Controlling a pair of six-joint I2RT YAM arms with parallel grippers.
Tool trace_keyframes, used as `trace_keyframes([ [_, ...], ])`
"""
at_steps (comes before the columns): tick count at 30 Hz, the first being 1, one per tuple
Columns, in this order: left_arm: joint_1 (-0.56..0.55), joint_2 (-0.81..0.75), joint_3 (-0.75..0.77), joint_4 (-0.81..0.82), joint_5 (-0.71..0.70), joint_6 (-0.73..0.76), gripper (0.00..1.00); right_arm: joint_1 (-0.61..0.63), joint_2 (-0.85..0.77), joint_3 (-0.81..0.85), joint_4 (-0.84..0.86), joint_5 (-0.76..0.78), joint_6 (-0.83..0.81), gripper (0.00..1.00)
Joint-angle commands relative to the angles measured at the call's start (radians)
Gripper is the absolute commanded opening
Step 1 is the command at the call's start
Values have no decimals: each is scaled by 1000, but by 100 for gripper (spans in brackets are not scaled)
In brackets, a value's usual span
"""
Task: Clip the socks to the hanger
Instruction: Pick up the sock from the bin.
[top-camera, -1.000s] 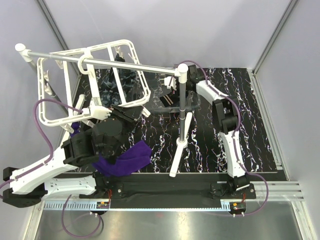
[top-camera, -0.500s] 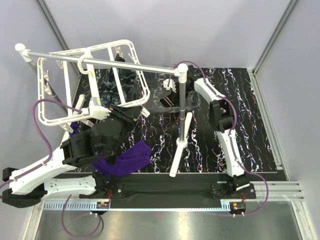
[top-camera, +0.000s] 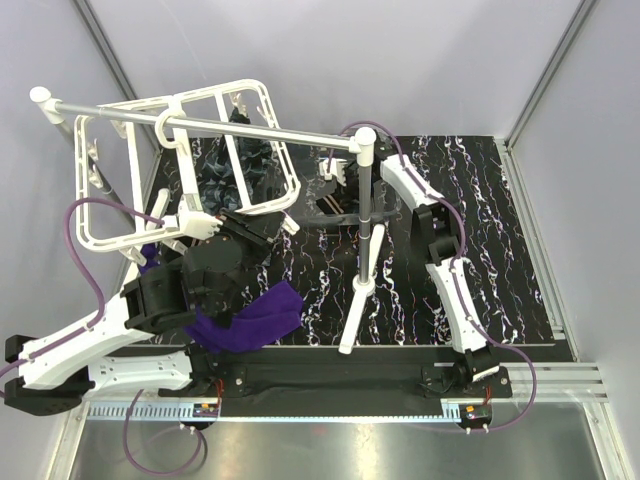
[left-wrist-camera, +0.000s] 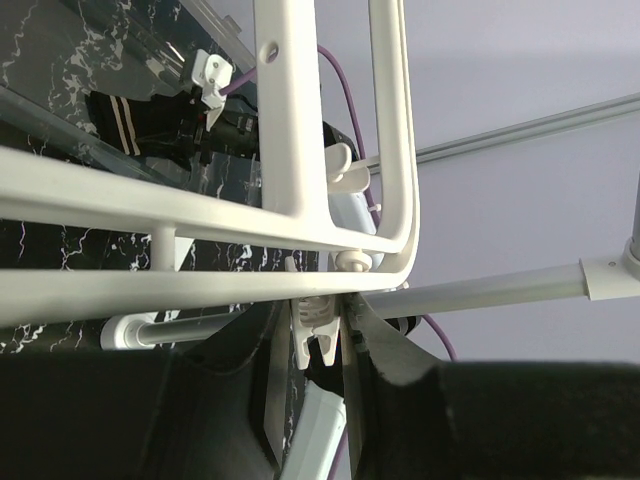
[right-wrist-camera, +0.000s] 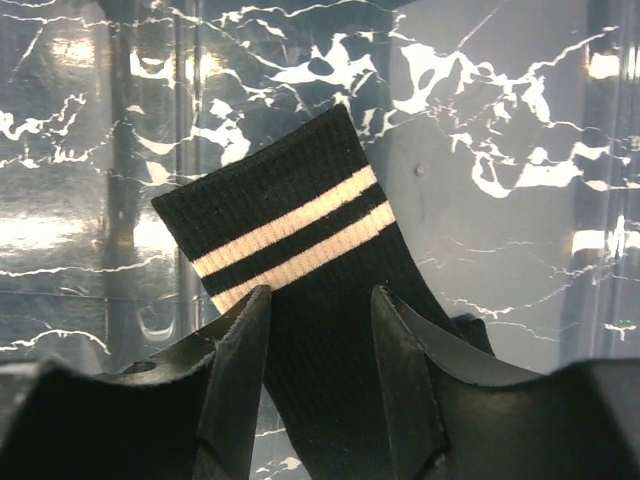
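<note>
The white grid hanger (top-camera: 268, 110) hangs from the stand's rod at the back left. My left gripper (top-camera: 272, 226) is shut on a small white clip (left-wrist-camera: 318, 325) under the hanger's near corner (left-wrist-camera: 400, 245). A purple sock (top-camera: 255, 315) lies draped under the left arm. A black sock with tan stripes (right-wrist-camera: 300, 230) lies flat in a clear tray (top-camera: 392, 205). My right gripper (right-wrist-camera: 320, 300) is open over it, both fingers over the fabric just below the stripes. Dark fabric (top-camera: 248, 150) shows through the hanger's frame.
A silver rod stand with white caps (top-camera: 365, 230) stands mid-table between the arms, and its long rod (top-camera: 200, 120) runs left over the hanger. The black marbled tabletop (top-camera: 480, 250) ends at grey walls behind and to the right.
The right arm has reached lower over the tray, and its jaws have narrowed over the striped sock. The left arm and the clip have not moved.
</note>
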Motion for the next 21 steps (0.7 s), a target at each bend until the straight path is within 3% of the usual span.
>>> trace_keyframes([
  [1,-3,-19,12,36,-42,27,0,20,60,27,-103,78,-33,52],
  [5,-3,-28,12,38,-48,41,0,20,82,66,-149,102,-57,47],
  [6,-3,-31,12,36,-51,43,0,20,88,73,-156,105,-71,36],
  [7,-3,-31,13,36,-53,49,0,22,99,79,-159,117,-73,34],
  [12,-3,-34,15,38,-59,61,0,26,122,103,-182,161,-97,30],
  [14,-3,-32,15,44,-59,69,0,26,129,104,-174,183,-102,10],
  [17,-3,-31,16,42,-61,73,0,26,131,101,-157,192,-105,0],
  [21,-3,-25,20,44,-65,78,0,6,88,81,-96,96,-42,0],
])
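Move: The black sock's ribbed leg lies right under the right fingertips, about 1 cm below them, with its two pale stripes some 2 cm to the left and 1 cm back. The bin's near wall is about 5 cm back, level sideways; the stand's white foot is roughly 25 cm back and 6 cm to the right. From the left hand, the sock is some 30 cm ahead, 12 cm right and 36 cm below. The sock's leg, just behind the stripes, is where the right fingers close, going from about half open to fully shut, tips down at the cloth. Meanwhile the right hand stays nearly in place: it sinks about half a centimetre, edges slightly back and comes partly forward again, tilting some 5 degrees. The left hand keeps its grip on the hanger's clip. ##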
